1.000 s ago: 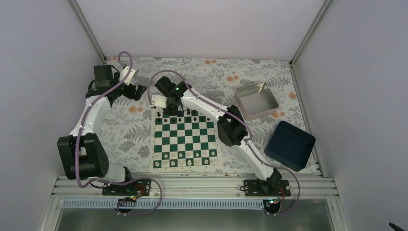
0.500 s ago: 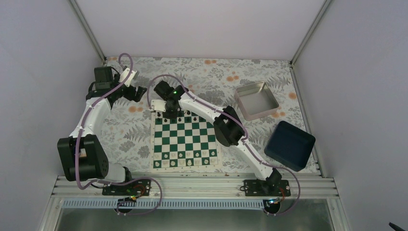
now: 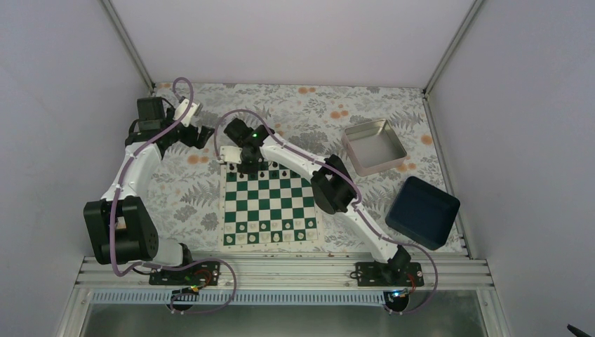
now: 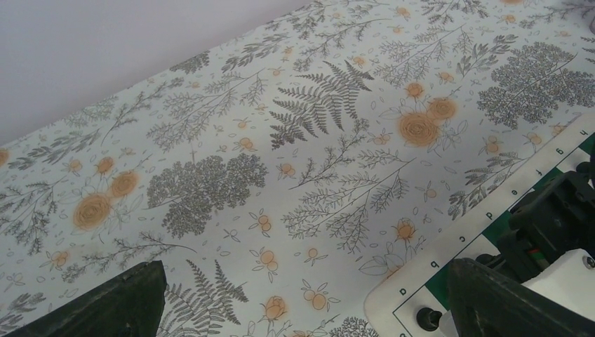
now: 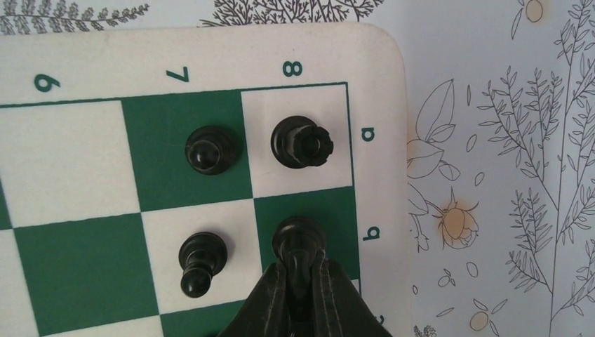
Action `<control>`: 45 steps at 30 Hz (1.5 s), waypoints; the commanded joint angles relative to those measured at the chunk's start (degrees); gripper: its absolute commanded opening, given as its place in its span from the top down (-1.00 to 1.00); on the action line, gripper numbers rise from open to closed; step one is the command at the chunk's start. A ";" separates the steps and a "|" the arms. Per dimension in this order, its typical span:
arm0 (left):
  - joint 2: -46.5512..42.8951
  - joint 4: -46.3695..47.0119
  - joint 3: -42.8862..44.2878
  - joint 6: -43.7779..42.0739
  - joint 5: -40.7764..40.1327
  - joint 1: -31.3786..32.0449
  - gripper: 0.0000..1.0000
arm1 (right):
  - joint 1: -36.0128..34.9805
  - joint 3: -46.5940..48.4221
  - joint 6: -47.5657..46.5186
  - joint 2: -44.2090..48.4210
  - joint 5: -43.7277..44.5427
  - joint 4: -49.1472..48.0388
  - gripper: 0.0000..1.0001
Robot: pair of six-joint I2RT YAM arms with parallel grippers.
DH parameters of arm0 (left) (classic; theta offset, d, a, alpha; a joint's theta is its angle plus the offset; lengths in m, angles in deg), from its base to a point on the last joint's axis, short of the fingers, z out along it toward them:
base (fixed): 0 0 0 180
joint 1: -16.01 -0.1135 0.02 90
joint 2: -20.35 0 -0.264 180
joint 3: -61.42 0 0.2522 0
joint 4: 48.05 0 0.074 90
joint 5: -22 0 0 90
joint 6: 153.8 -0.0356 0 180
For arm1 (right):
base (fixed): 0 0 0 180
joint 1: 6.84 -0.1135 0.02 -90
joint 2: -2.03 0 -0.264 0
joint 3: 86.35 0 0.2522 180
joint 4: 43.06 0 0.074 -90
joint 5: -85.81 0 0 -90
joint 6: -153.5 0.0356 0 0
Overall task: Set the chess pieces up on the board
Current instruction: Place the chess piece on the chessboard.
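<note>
The board lies in the middle of the floral cloth, and its far-left corner fills the right wrist view. My right gripper is shut on a black chess piece whose base is over the green b8 square. Beside it stand a black rook on a8 and two black pawns on the seventh rank. More black pieces line the far edge. My left gripper hangs open over bare cloth, just left of the board corner, holding nothing.
White pieces fill the board's two near rows. A silvery tray sits at the back right, with a dark blue box nearer on the right. The right arm's elbow hangs over the board's right edge.
The right gripper has come down a little at the board's far-left corner, carrying its black piece. The left arm has barely moved.
</note>
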 commanded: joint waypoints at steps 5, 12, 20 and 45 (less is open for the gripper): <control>-1.25 0.70 -0.43 -1.19 2.21 -0.33 -0.98 | -0.47 -0.59 -0.65 -0.53 0.56 -0.89 0.78; -1.43 0.59 -0.54 -1.27 2.54 -0.43 -0.98 | -0.36 -0.85 -0.55 -0.56 1.36 -1.49 0.73; -1.79 0.70 -0.96 -1.36 2.93 -0.67 -0.98 | -0.10 -1.09 -0.20 0.00 1.73 -3.00 0.62; -5.33 -2.21 1.45 -1.13 1.46 -1.79 -1.00 | 7.76 -23.99 -0.20 29.91 15.69 -11.15 -1.00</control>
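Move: The black chess piece already stands on the green b8 square between the right hand's nearly shut fingers, its middle some 2 cm below the hand point. The black rook is about 4 cm to its left, another black piece is 4 cm to its right, and two pawns are 4 cm nearer the base, one straight back and one also 4 cm left. From the left hand, the held piece lies roughly 13 cm right, 4 cm back and 18 cm below. The black piece is let go on its b8 square: the right fingers ease apart slowly while the hand stays low and creeps forward about a centimetre. They then spread wide as the hand lifts quickly some 8 cm and swings 6 cm to the right, fingers tilting forward by about 10 degrees. The open, empty left hand rises about 2 cm. ##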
